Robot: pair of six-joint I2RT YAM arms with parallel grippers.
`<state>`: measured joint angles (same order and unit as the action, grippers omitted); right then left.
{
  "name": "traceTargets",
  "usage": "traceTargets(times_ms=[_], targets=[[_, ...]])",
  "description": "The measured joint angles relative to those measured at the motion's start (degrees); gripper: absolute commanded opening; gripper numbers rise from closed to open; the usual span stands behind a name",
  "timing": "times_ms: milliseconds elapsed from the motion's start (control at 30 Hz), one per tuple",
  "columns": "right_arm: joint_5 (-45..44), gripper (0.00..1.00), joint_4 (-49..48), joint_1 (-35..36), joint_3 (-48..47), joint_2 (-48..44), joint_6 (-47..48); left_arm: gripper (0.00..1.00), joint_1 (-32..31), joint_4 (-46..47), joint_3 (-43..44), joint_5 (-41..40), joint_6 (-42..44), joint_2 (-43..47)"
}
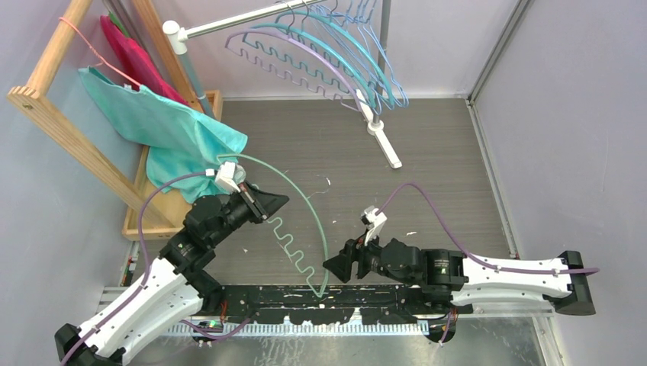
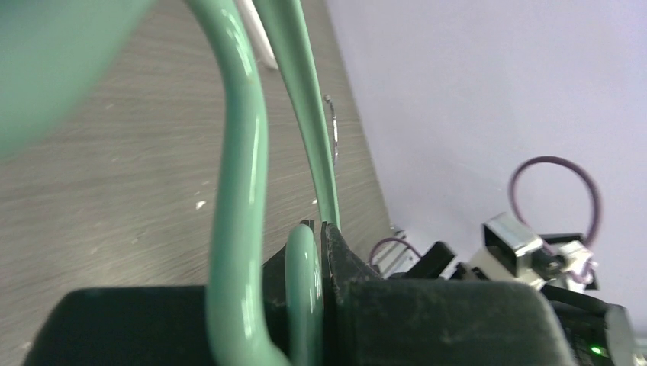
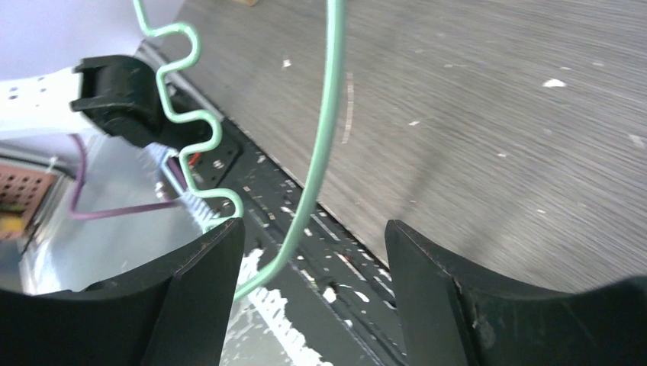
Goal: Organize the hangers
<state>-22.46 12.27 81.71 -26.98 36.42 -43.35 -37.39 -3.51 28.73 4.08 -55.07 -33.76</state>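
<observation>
A green hanger with a wavy zigzag bar hangs over the table between the two arms. My left gripper is shut on it near its upper end; in the left wrist view the green hanger is pinched between the jaws of the left gripper. My right gripper stands open at the hanger's lower end. In the right wrist view the hanger's arch runs between the fingers of the right gripper, near the left one, and neither finger grips it. Several blue, teal and lavender hangers hang on the rail.
The grey rail on its white stand crosses the back. At back left stand a wooden rack, a teal cloth, a thin pink wire hanger and a wooden tray. The black base plate runs along the near edge.
</observation>
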Motion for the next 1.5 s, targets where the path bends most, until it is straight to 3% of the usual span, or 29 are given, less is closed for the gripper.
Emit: traceTargets(times_ms=[400,433,633,700,800,867,900,1200,1500], targets=[[13.0,0.72,-18.1,0.0,0.8,7.4,5.6,0.0,0.0,15.1,3.2,7.8,0.0,-3.4],[13.6,0.69,-19.0,0.0,0.8,7.8,6.0,0.0,0.0,16.4,3.2,8.4,-0.3,-3.7],[14.5,0.12,-22.6,-0.1,0.7,10.0,7.4,0.02,0.0,22.7,3.2,9.8,-1.6,-4.6],[14.5,0.02,-22.7,-0.1,0.1,10.5,7.3,0.14,0.0,23.0,3.2,9.8,-1.1,-4.4],[13.2,0.01,-20.8,0.2,-0.9,10.2,7.9,0.23,0.0,20.7,3.3,9.0,-0.6,-3.4],[11.7,0.01,-19.0,0.3,-1.0,9.6,8.8,0.83,0.0,17.8,3.3,7.8,0.0,-2.4],[10.7,0.01,-17.4,0.5,-1.1,9.0,10.0,1.0,0.0,16.2,3.3,7.2,0.8,-1.9],[-3.8,0.01,-1.6,0.3,-10.6,6.9,17.1,0.98,0.0,-4.2,1.6,0.4,6.6,2.3],[-12.0,0.01,1.9,-3.5,-28.8,20.2,27.7,0.98,0.0,-15.0,-0.5,-3.5,9.5,2.4]])
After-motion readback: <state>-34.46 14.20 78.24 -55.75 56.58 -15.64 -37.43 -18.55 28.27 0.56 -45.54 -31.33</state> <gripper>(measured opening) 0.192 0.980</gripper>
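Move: My left fingers hold the green hanger by its wavy bar. Its near end, where my open right fingers will shut, lies roughly 13 cm back, 11 cm right and 10 cm below my left hand; from my right hand it is about 5 cm left, level fore and aft, and 5 cm lower. The purple hanger hangs about 38 cm ahead of my right hand, 7 cm left and 15 cm higher. The turquoise cloth is some 25 cm left and 12 cm ahead of my left hand, about level. I hand the green hanger over: my left hand lifts it about 10 cm, tipping its fingertips up, while my open right hand swings left and a little back and up, then pinches the smooth arc near the near end. My left fingers open and sink away, and my right hand carries the hanger forward and up about 10 cm each way, towards the hanging purple one, tilting up and turning clockwise. ##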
